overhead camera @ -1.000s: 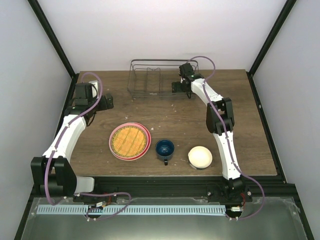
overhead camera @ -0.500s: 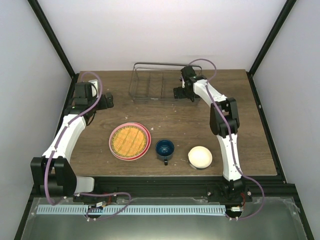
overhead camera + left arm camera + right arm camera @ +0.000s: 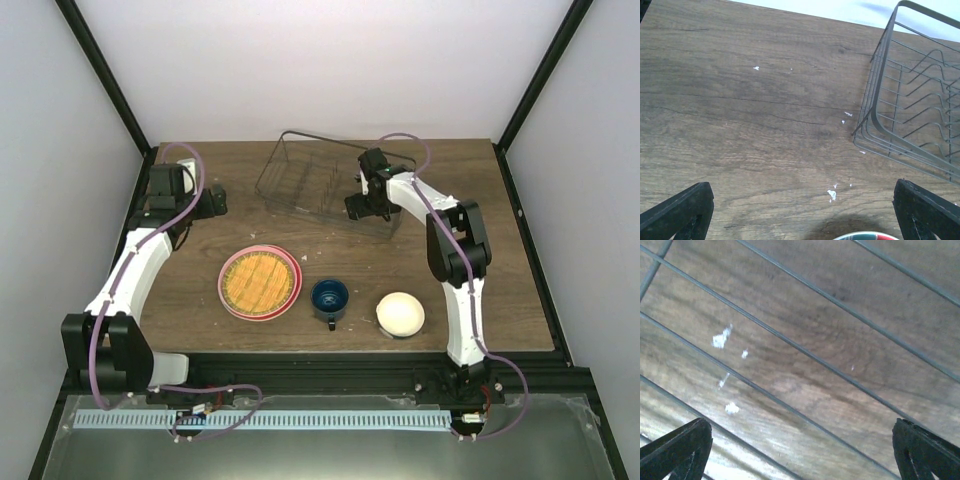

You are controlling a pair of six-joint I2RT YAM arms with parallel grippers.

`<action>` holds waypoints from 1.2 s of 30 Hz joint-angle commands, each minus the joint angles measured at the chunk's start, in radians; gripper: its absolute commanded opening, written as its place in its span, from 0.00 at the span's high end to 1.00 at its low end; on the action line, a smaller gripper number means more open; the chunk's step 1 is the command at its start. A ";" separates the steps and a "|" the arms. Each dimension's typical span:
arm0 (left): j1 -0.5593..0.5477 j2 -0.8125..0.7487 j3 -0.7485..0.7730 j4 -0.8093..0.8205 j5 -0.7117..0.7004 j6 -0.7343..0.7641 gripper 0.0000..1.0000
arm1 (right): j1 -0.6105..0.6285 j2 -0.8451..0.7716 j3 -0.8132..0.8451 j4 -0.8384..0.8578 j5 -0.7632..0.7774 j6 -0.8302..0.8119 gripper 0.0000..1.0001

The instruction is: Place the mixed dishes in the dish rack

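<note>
The dish rack (image 3: 318,182), a dark wire basket, lies skewed at the back of the table, its right end nearer the front. My right gripper (image 3: 366,206) is at that right end, open. In the right wrist view its fingertips (image 3: 675,450) stand wide apart over thin rack wires (image 3: 805,352), with bare wood beneath. The woven orange-yellow plate (image 3: 259,281) lies on the pink plate (image 3: 228,297). Beside them stand the dark blue mug (image 3: 330,298) and the cream bowl (image 3: 400,313). My left gripper (image 3: 214,201) hovers open over wood at the left; its view shows the rack's corner (image 3: 875,125).
White crumbs (image 3: 831,194) dot the brown table (image 3: 190,290). Black frame posts rise at the back corners, with white walls behind. A sliver of a round teal-and-red rim (image 3: 867,237) shows at the bottom edge of the left wrist view.
The rack has swung round: its right end came toward the front together with my right gripper. The left arm and the dishes have not moved.
</note>
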State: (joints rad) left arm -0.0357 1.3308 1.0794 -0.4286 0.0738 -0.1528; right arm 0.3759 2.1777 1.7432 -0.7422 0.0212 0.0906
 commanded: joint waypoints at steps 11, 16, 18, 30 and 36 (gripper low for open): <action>-0.006 0.087 0.074 0.075 0.081 -0.008 0.00 | 0.017 -0.115 -0.060 -0.008 0.074 -0.003 0.00; -0.046 0.207 0.185 0.093 0.109 0.020 0.00 | 0.017 -0.113 0.046 -0.011 0.075 0.017 0.00; -0.065 0.268 0.242 0.076 0.094 0.037 0.00 | 0.018 -0.113 0.086 -0.019 0.074 0.018 0.00; -0.115 0.459 0.372 0.090 0.103 0.065 0.00 | 0.021 -0.202 0.197 -0.072 0.171 0.051 0.00; -0.124 0.511 0.380 0.138 0.121 0.044 0.00 | 0.016 -0.234 0.240 -0.149 0.353 0.117 0.00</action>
State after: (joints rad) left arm -0.1535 1.8080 1.4284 -0.3344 0.1680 -0.1062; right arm 0.3897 1.9953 1.9251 -0.8230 0.2226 0.1482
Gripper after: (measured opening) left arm 0.997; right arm 0.999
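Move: The right hand is low inside the turned dish rack, near its front right corner, with the rack's middle about 6 cm ahead and 7 cm left; the blue mug is some 26 cm back and 9 cm left. From the left hand the rack's middle lies about 14 cm ahead, 29 cm right and 17 cm below, and the plates some 15 cm back, 13 cm right and 20 cm below. Right hand drags dish rack 2 cm back, then rises 15 cm; left reaches 13 cm forward-right towards it. ##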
